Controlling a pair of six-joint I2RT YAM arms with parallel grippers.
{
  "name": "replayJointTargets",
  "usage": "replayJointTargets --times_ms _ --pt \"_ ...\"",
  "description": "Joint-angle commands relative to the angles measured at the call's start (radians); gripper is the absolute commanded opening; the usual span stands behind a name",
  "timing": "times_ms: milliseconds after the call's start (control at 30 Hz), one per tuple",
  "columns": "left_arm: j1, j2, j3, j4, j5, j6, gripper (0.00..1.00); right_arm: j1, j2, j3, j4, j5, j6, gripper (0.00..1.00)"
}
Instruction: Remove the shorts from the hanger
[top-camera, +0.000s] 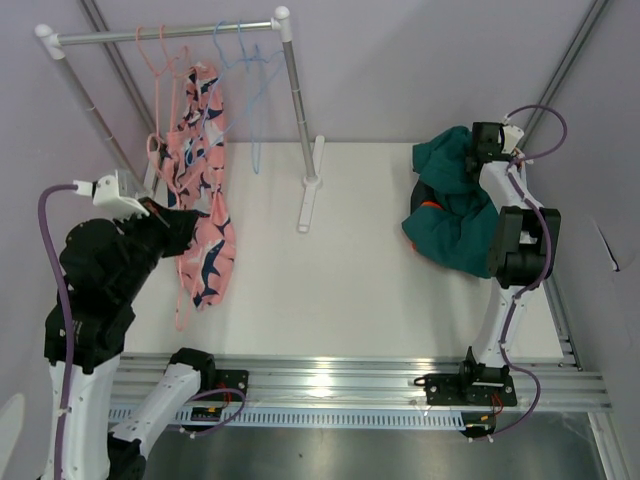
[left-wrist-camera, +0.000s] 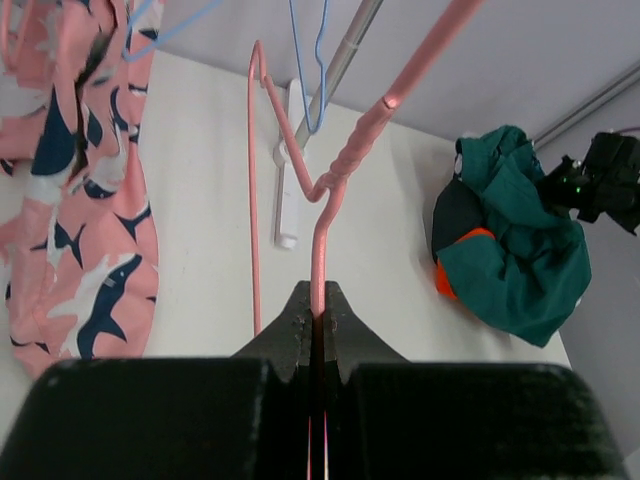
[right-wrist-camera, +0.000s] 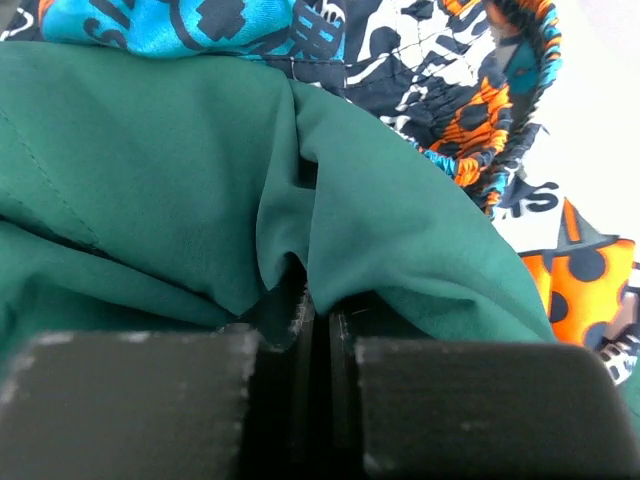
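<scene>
The pink shark-print shorts (top-camera: 205, 230) hang from a pink hanger (top-camera: 157, 110) on the rack, their lower end reaching the table. They also show in the left wrist view (left-wrist-camera: 70, 200). My left gripper (top-camera: 172, 215) (left-wrist-camera: 320, 305) is shut on the pink hanger's wire (left-wrist-camera: 345, 165), beside the shorts. At the right lies a pile of teal shorts (top-camera: 455, 215) (left-wrist-camera: 520, 270), with orange (left-wrist-camera: 455, 270) and black cloth under it. My right gripper (top-camera: 478, 150) (right-wrist-camera: 318, 300) is shut on a fold of the teal shorts (right-wrist-camera: 150, 180). Navy shorts with orange print (right-wrist-camera: 440, 60) lie behind.
The rack's rod (top-camera: 165, 33) carries empty blue hangers (top-camera: 250, 70) (left-wrist-camera: 305, 80). Its right post (top-camera: 298, 110) stands on a white foot (top-camera: 310, 195) on the table. A metal rail (top-camera: 350, 385) runs along the near edge.
</scene>
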Motion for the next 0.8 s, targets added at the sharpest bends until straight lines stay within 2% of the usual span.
replayJointTargets --times_ms 0,33,67,100,267,467,633,767 --pt "-0.006 0.086 0.119 0.049 -0.060 0.069 0.00 -0.014 -0.020 -0.054 -0.020 -0.059 0.010 0.36" --pt "-0.006 0.107 0.179 0.054 -0.069 0.075 0.00 -0.017 -0.031 -0.070 -0.006 -0.074 0.000 0.61" --pt "-0.006 0.130 0.196 0.060 -0.071 0.089 0.00 -0.017 -0.072 -0.113 0.006 -0.082 -0.006 0.96" --pt "-0.006 0.173 0.215 0.075 -0.072 0.095 0.00 -0.017 -0.099 -0.135 0.014 -0.085 -0.010 0.99" --pt "-0.006 0.325 0.418 0.082 -0.100 0.125 0.00 -0.007 -0.278 -0.251 0.021 -0.093 -0.008 0.99" --pt "-0.003 0.468 0.612 0.117 -0.153 0.174 0.00 0.052 -0.583 -0.511 0.061 -0.171 0.021 0.99" --pt "0.039 0.601 0.696 0.148 -0.172 0.200 0.00 0.277 -0.837 -0.809 0.174 -0.174 0.078 0.99" --pt "0.120 0.690 0.730 0.175 -0.123 0.184 0.00 0.401 -0.935 -0.936 0.233 -0.156 0.089 0.99"
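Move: My left hand holds the empty pink hanger; the left stretch of the rail is about 35 cm ahead, 16 to the left and 20 above. The hung pink hangers are on the rail some 14 cm left, with the pink shorts about 20 cm ahead, 8 left and 12 below. My right hand pinches the green shorts, whose middle is roughly 6 cm back, 6 left and 5 below; the patterned shorts lie about 4 cm ahead, 7 right and 5 below. With my left fingers still shut on the empty hanger, I lift it and carry it forward towards the rail, about 15 cm out and 13 up, rising first, then levelling off and turning slightly left. My right fingers open wide, let go of the green shorts on the pile, and I draw that hand back and left, roughly 25 cm in all, rising a few centimetres. ##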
